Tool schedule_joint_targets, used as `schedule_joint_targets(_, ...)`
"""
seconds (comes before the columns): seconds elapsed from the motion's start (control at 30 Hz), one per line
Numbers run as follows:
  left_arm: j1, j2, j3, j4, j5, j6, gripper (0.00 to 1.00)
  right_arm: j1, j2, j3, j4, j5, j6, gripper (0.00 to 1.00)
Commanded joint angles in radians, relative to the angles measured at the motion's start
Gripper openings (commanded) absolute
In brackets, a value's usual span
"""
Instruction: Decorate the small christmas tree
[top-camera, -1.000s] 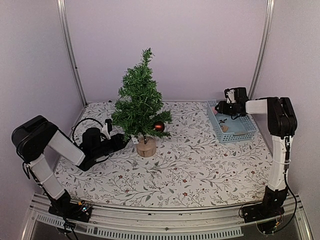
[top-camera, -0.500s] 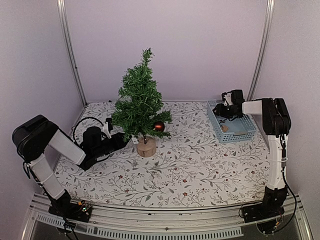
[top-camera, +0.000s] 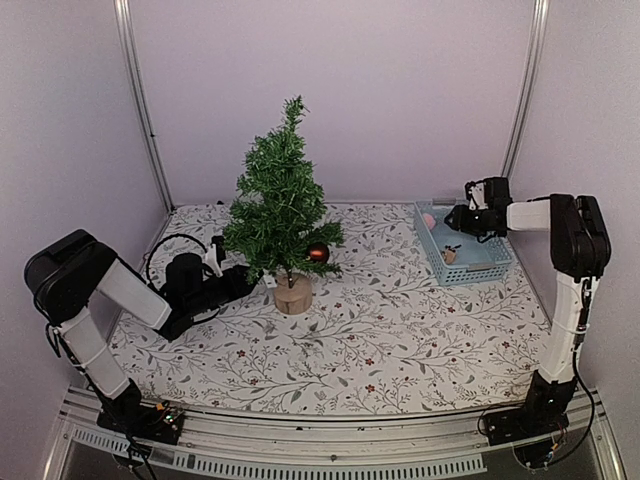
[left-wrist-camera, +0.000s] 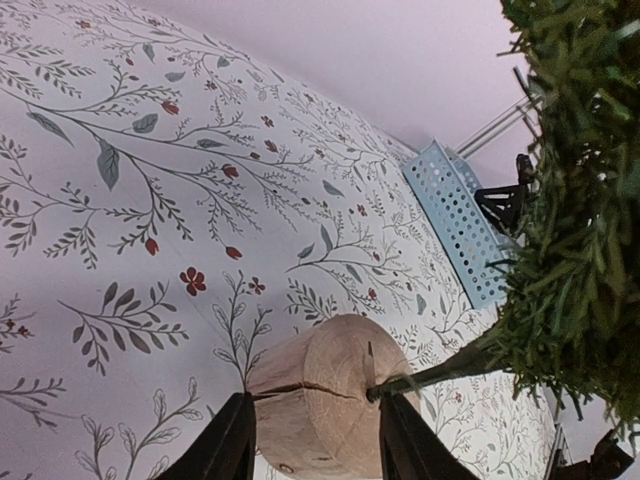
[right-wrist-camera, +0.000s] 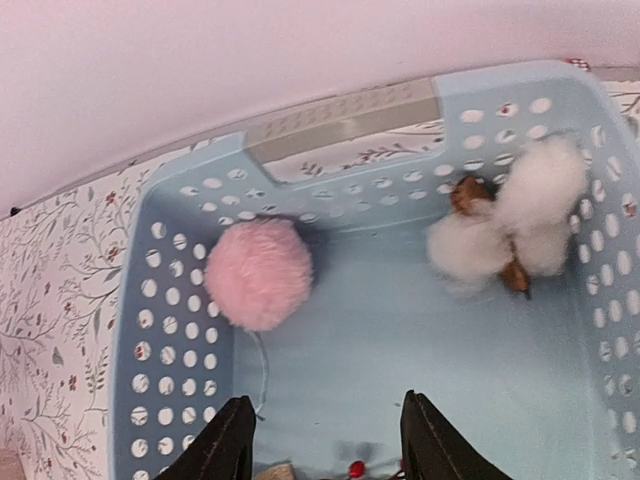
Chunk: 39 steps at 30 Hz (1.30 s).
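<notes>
The small christmas tree stands upright left of centre on its pale wooden stump, with a dark red ball hanging on its right side. My left gripper lies low beside the tree. In the left wrist view my left gripper is part open just short of the stump. My right gripper hovers over the light blue basket. Seen from the right wrist, my right gripper stands open with nothing between its fingers.
Inside the basket lie a pink pom-pom with a thin loop, a white cotton tuft ornament and a small piece with red berries. Pale walls and metal posts close in the floral tablecloth.
My right gripper has shifted a little to the right over the basket, which uncovers the pink pom-pom in the top view. The left arm and the tree have not moved.
</notes>
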Motion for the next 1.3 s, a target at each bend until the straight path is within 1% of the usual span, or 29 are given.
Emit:
schedule_joint_targets(0.0,0.009,0.011,0.004,-0.001,0.006,0.012,0.43,-0.012,0.01,0.053,0.007,0.127,-0.001,0.51)
schedule_joint_targets(0.1,0.009,0.01,0.006,-0.005,0.004,0.016,0.43,-0.011,0.047,0.113,-0.027,0.202,-0.017,0.51)
schedule_joint_targets(0.2,0.009,0.016,0.008,-0.007,0.005,0.015,0.43,-0.009,0.078,0.151,-0.031,0.241,-0.046,0.51)
schedule_joint_targets(0.5,0.009,0.027,0.008,0.004,0.002,0.001,0.43,-0.009,0.226,0.356,-0.157,0.295,-0.115,0.51)
schedule_joint_targets(0.6,0.009,0.019,0.008,-0.002,-0.001,0.005,0.43,-0.009,0.269,0.397,-0.181,0.295,-0.129,0.49)
schedule_joint_targets(0.7,0.009,0.012,0.009,-0.009,-0.003,0.008,0.43,-0.009,0.307,0.421,-0.194,0.326,-0.138,0.47)
schedule_joint_targets(0.83,0.009,0.004,0.009,-0.02,-0.002,0.012,0.43,-0.009,0.348,0.434,-0.199,0.321,-0.14,0.43)
schedule_joint_targets(0.97,0.009,-0.011,0.001,-0.032,-0.009,0.021,0.43,-0.009,0.375,0.453,-0.207,0.316,-0.14,0.35)
schedule_joint_targets(1.0,0.009,-0.015,-0.001,-0.035,-0.009,0.022,0.43,-0.009,0.376,0.455,-0.206,0.317,-0.14,0.29)
schedule_joint_targets(1.03,0.009,-0.02,-0.003,-0.039,-0.01,0.024,0.43,-0.009,0.376,0.458,-0.208,0.315,-0.141,0.2)
schedule_joint_targets(1.07,0.01,-0.026,-0.003,-0.042,-0.012,0.025,0.43,-0.01,0.374,0.457,-0.21,0.314,-0.142,0.14)
schedule_joint_targets(1.17,0.009,-0.048,-0.013,-0.051,-0.021,0.029,0.43,-0.009,0.349,0.431,-0.207,0.311,-0.145,0.01)
schedule_joint_targets(1.27,0.01,-0.071,-0.024,-0.062,-0.029,0.033,0.43,-0.01,0.274,0.338,-0.162,0.294,-0.146,0.0)
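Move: The white cotton decoration lies in the far right corner of the blue basket, about 8 cm ahead of the right hand, 7 cm to its right and 6 cm below. At about that same depth, the pink pompom is some 5 cm ahead and 5 cm left of that hand, and the red berry sprig roughly 3 cm back and 1 cm right. From the left hand the cotton is some 28 cm ahead, 66 cm to the right and 6 cm lower. The right fingertips close on the near side of the white cotton, going from half open to nearly shut. To get there the right hand swings about 7 cm forward and 6 cm right, rising slightly, then sinks some 8 cm into the basket corner while rolling its left side down nearly 20 degrees. ##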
